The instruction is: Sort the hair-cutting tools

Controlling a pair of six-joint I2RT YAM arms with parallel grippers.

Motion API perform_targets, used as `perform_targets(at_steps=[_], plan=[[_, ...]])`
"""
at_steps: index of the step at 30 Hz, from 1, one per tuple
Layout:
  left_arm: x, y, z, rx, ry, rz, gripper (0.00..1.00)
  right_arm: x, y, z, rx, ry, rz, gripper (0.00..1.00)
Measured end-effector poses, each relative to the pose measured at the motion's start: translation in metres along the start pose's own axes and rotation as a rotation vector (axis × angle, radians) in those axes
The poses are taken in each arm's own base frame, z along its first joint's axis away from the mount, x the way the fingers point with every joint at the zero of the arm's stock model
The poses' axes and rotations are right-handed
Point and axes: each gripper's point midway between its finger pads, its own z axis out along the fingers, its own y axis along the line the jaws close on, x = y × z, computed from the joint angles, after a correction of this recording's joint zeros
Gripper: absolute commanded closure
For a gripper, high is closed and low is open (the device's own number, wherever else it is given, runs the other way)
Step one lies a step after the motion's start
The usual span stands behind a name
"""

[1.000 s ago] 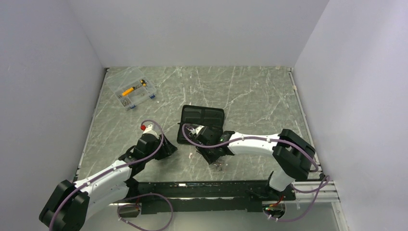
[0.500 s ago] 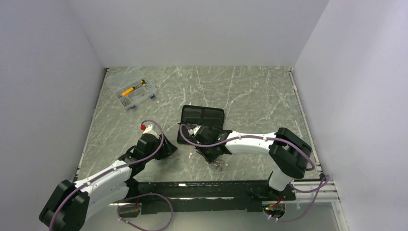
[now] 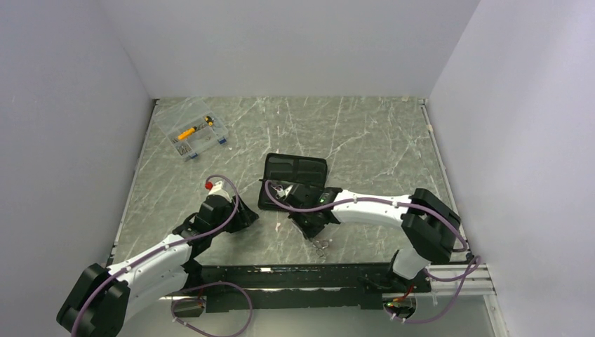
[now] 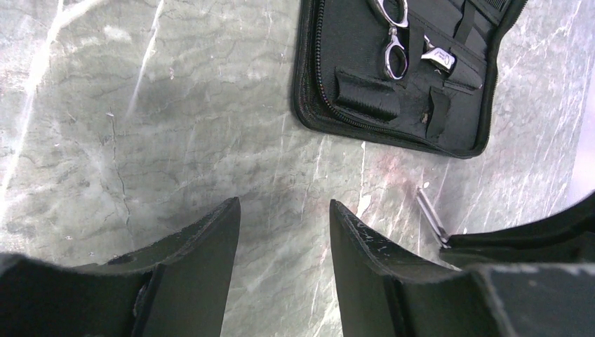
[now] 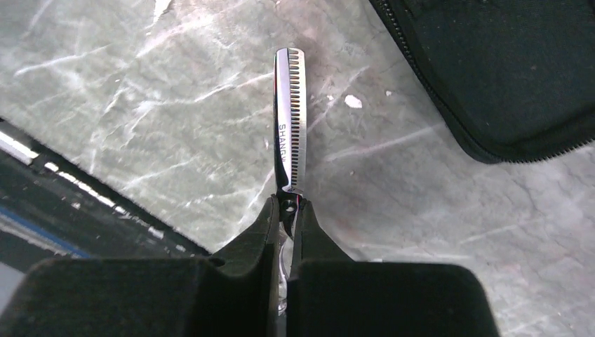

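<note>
My right gripper is shut on a pair of silver thinning scissors at the pivot. The toothed blade sticks out ahead over the marble table, and the ring handles show behind the fingers in the top view. A second pair of silver scissors lies in the open black zip case. My left gripper stands open just left of the case with nothing between its fingers. The held blade tip shows at its right. No comb is in view.
A clear plastic box with yellow and small parts sits at the back left. The black case lies mid-table, just beyond my right gripper. The table's near edge and a black rail run close behind the right gripper.
The right gripper's fingers have closed onto the thinning scissors. The right arm shifted slightly. The left arm has not moved.
</note>
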Motion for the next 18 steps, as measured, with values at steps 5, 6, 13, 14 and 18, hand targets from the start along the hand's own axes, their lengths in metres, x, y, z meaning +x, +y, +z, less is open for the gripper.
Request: perform_targets(at_steps=[5,6,13,14,18], plan=[[-0.001,-0.001,0.000,-0.008,0.005,0.004,0.44,-0.017,0.004,-0.029,-0.005,-0.038,0.000,1.00],[-0.003,-0.002,0.001,-0.008,0.005,0.006,0.43,-0.023,0.005,-0.036,-0.006,-0.055,0.001,1.00],[-0.019,-0.018,0.007,-0.010,-0.001,0.003,0.44,-0.053,-0.004,-0.070,0.016,-0.133,0.014,1.00],[-0.022,-0.020,0.010,-0.012,-0.002,0.005,0.44,-0.053,-0.010,-0.072,0.025,-0.129,0.022,1.00],[-0.038,-0.031,0.021,-0.034,-0.005,0.021,0.46,-0.047,-0.025,-0.073,0.055,-0.099,0.051,1.00]])
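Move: The case's near half, for which the held thinning scissors are bound, has its middle about 11 cm ahead of the right hand, 5 cm to its left and a little below. The silver scissors already in it lie about 12 cm ahead and 8 cm left of the right hand; the far half, about 19 ahead and 3 left. From the left hand, which makes for the case's near left corner, the near half's middle is about 6 cm ahead, 10 cm right and 3 cm below. The thinning scissors, still pinched at the pivot in the shut right fingers, are carried about 8 cm up from just above the table, then some 4 cm forward to bring the blades out to the case's near edge, well above it, drifting slightly left and back right. The left hand, fingers kept half open, goes forward about 4 cm and up 2 to 3 cm, slanting right to the case's near left corner. ##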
